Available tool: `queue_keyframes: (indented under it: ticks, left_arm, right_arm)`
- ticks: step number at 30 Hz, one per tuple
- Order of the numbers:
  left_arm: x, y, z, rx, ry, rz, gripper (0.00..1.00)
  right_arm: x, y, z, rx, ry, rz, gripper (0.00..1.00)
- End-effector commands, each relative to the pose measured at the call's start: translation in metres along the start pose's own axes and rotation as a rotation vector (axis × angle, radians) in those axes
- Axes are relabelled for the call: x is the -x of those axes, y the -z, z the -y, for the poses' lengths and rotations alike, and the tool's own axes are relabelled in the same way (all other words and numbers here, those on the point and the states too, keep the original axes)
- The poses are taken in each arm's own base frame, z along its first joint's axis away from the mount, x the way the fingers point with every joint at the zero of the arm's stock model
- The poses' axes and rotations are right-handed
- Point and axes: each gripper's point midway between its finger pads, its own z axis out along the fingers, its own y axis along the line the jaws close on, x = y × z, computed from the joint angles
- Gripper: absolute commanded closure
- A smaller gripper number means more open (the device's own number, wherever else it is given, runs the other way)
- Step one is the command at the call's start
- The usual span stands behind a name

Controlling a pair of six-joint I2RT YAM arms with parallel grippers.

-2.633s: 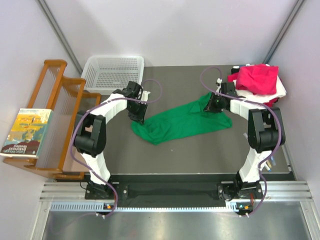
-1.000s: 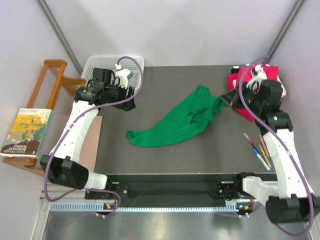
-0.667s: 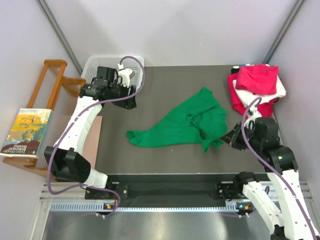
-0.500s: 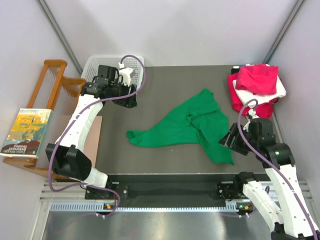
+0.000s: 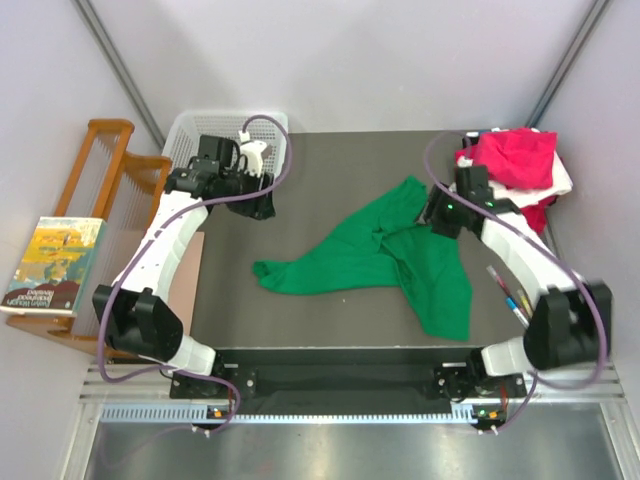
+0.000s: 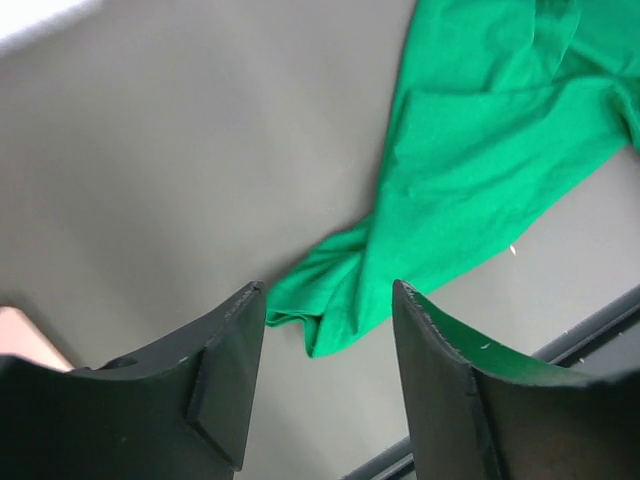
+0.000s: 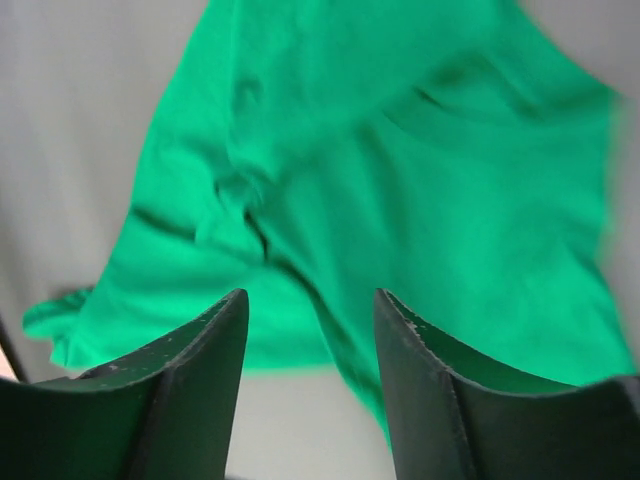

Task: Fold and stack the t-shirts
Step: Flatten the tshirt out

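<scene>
A bright green t-shirt (image 5: 375,255) lies crumpled and half spread in the middle of the dark mat, one flap reaching toward the front right. My right gripper (image 5: 437,214) hovers open over the shirt's far right part; the right wrist view shows the green t-shirt (image 7: 400,150) below its empty jaws (image 7: 310,296). My left gripper (image 5: 256,205) is now open at the far left, well away from the cloth, and the left wrist view shows the green t-shirt (image 6: 470,170) ahead of the gripper (image 6: 325,292). A magenta t-shirt (image 5: 515,155) tops white (image 5: 562,181) and red (image 5: 537,212) ones in the back right pile.
A white mesh basket (image 5: 226,141) stands at the back left corner. A wooden rack (image 5: 110,225) with a book (image 5: 50,266) is off the mat's left side. Several pens (image 5: 512,296) lie by the mat's right edge.
The right gripper dragged the shirt's right part toward the front, opened and let it go, then swung back to the shirt's far right corner. The left arm rose and its gripper opened.
</scene>
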Motion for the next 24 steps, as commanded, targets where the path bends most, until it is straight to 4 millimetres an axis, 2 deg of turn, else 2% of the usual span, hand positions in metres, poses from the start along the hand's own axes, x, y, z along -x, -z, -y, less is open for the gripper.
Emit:
queue_keyframes:
  ticks: [1, 2, 3, 4, 6, 7, 8, 9, 10, 12, 15, 18, 24]
  left_arm:
    - [-0.027, -0.016, 0.008, -0.050, 0.038, -0.056, 0.43]
    - [-0.030, -0.021, 0.008, -0.050, 0.038, -0.059, 0.43]
    - [-0.044, -0.028, 0.009, -0.052, 0.048, -0.093, 0.43]
    - [-0.050, -0.033, 0.012, -0.055, 0.042, -0.110, 0.43]
    - [-0.068, -0.048, 0.012, -0.031, 0.029, -0.164, 0.44]
    - [-0.073, -0.053, 0.018, -0.035, 0.003, -0.181, 0.44]
    - [-0.079, -0.059, 0.018, -0.028, -0.006, -0.200, 0.44]
    - [-0.085, -0.064, 0.019, -0.023, -0.011, -0.215, 0.44]
    - [-0.088, -0.067, 0.022, -0.028, -0.017, -0.228, 0.44]
    - [-0.095, -0.073, 0.024, -0.031, -0.011, -0.258, 0.44]
    - [-0.106, -0.079, 0.029, -0.039, 0.001, -0.295, 0.44]
    - [-0.110, -0.083, 0.029, -0.032, -0.001, -0.314, 0.44]
    - [-0.112, -0.088, 0.033, -0.046, 0.021, -0.347, 0.41]
  right_arm:
    - [0.014, -0.051, -0.049, 0.139, 0.042, -0.033, 0.50]
    - [0.007, -0.068, -0.048, 0.124, 0.046, -0.069, 0.50]
    - [0.011, -0.072, -0.059, 0.139, 0.068, -0.066, 0.49]
    - [0.005, -0.088, -0.055, 0.113, 0.070, -0.097, 0.49]
    - [0.015, -0.096, -0.066, 0.120, 0.089, -0.089, 0.49]
    - [0.011, -0.108, -0.063, 0.103, 0.087, -0.113, 0.48]
    - [0.013, -0.112, -0.064, 0.099, 0.093, -0.116, 0.48]
    - [0.024, -0.112, -0.073, 0.113, 0.106, -0.097, 0.47]
    - [0.023, -0.121, -0.070, 0.098, 0.110, -0.112, 0.47]
    - [0.035, -0.122, -0.077, 0.099, 0.124, -0.097, 0.46]
    - [0.042, -0.130, -0.080, 0.090, 0.135, -0.097, 0.46]
    - [0.039, -0.139, -0.077, 0.080, 0.137, -0.121, 0.46]
    - [0.021, -0.158, -0.060, 0.038, 0.138, -0.179, 0.48]
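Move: The green t-shirt's crumpled left end lies about 6 cm back from the left hand, hardly 1 cm to its left and some 21 cm below; the white basket stands roughly 28 cm ahead and 14 cm left of that hand. For the right hand, the shirt's far edge is around 14 cm ahead, 10 cm left and 14 cm down, with the bunched fold about 4 cm ahead and 9 cm left, and the red shirt pile some 22 cm ahead and 20 cm right. With its fingers staying partly open, the left hand sinks about 13 cm while drawing back some 6 cm and a little to the right, towards the shirt's crumpled left end, its fingers tipping about 20 degrees nearer to straight down. Meanwhile the empty right hand sweeps about 12 cm forward and 8 cm left across the shirt to its far edge, dropping some 8 cm early on, lifting slightly and then sinking again to end about 7 cm lower, turned some 10 degrees counter-clockwise with its fingers still half open. ##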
